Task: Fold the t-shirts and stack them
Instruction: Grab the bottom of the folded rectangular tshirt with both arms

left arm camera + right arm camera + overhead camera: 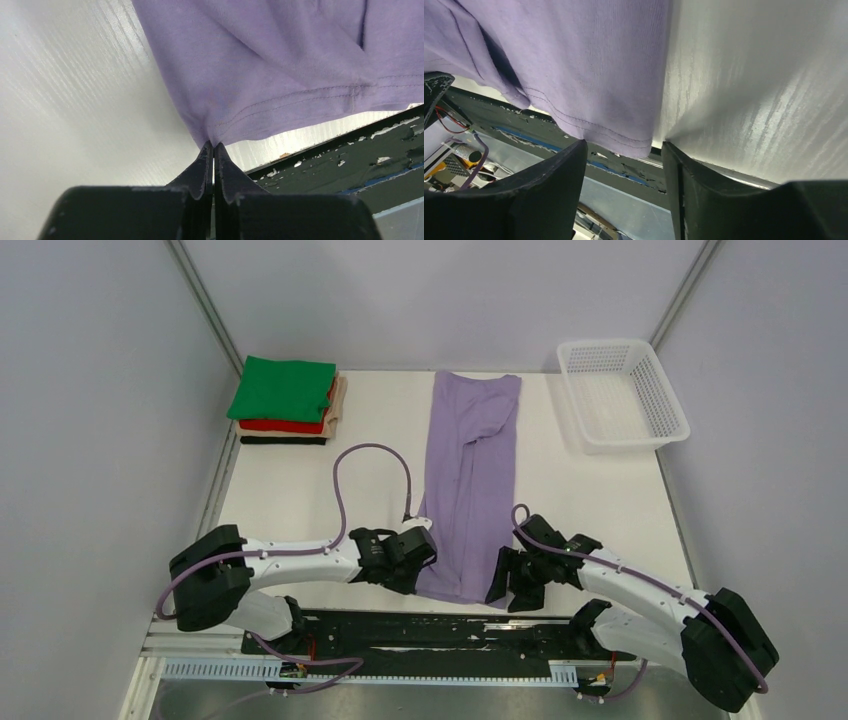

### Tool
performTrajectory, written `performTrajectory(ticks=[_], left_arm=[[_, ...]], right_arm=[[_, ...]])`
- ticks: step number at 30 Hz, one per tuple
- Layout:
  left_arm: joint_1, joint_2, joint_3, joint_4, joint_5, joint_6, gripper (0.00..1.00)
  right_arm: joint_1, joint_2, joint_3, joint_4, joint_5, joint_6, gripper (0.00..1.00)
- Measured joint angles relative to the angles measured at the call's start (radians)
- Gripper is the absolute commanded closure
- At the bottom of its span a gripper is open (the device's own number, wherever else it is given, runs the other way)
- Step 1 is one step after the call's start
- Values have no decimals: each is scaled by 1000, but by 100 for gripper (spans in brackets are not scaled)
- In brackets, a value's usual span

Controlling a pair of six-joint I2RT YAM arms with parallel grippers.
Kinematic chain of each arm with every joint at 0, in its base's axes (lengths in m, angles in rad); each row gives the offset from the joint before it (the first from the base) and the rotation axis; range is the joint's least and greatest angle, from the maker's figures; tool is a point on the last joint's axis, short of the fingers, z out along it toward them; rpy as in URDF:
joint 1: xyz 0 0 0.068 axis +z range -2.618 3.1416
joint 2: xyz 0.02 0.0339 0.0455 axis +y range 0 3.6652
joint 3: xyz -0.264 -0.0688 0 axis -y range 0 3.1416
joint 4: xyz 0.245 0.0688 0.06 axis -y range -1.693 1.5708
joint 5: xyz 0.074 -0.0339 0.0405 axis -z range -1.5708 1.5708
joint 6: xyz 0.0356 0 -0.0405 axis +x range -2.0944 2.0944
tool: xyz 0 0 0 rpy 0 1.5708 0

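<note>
The lavender t-shirt [470,480] lies as a long folded strip down the middle of the table, hem toward me. My left gripper [428,558] is shut on the hem's near left corner; in the left wrist view the fingertips [210,152] pinch the lavender cloth [280,65] to a point. My right gripper [497,585] is at the near right corner. Its jaws stand apart in the right wrist view, with the hem corner [624,135] hanging between the fingertips [574,155], not clamped. Folded t-shirts are stacked at the far left, green [283,388] on top, red [285,425] and tan [338,400] under it.
A white mesh basket [622,392] stands at the far right corner. A black rail [450,632] runs along the table's near edge just behind both grippers. The left arm's purple cable [372,450] loops over the table left of the shirt.
</note>
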Motion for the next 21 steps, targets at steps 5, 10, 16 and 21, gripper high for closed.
performTrajectory(ticks=[5,10,16,21], left_arm=[[0,-20,-28,7,1,-19,100],[0,-124,-105,17,0,-48,100],[0,-248,-204,42,23,-77,100],[0,-312,-262,88,86,-97,100]], right_arm=[[11,27,-21,55,-22,32,75],[21,40,-51,94,-37,66,100],[66,-21,-85,113,-58,80,100],[129,-97,-107,108,-66,95,100]])
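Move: The purple t-shirt's bottom right corner lies practically between the right hand's half-open fingers, about 1 cm below its hand point, with the table's front edge about 1 cm back and the bottom left corner some 15 cm left and 2 cm ahead. The left hand already pinches that left corner; the front edge is some 3 cm back of it and 2 cm below, and the bottom right corner some 15 cm right, 2 cm back. The t-shirt's bottom right corner is pinched as the right hand sinks about 1 cm and shuts its fingers, then drawn back some 3 cm at the table's front edge, drifting slightly left. The left hand keeps its grip on the bottom left corner, pulling it left first, then back, about 3 cm each way, its fingertips leaning some 10 degrees further to the right. ##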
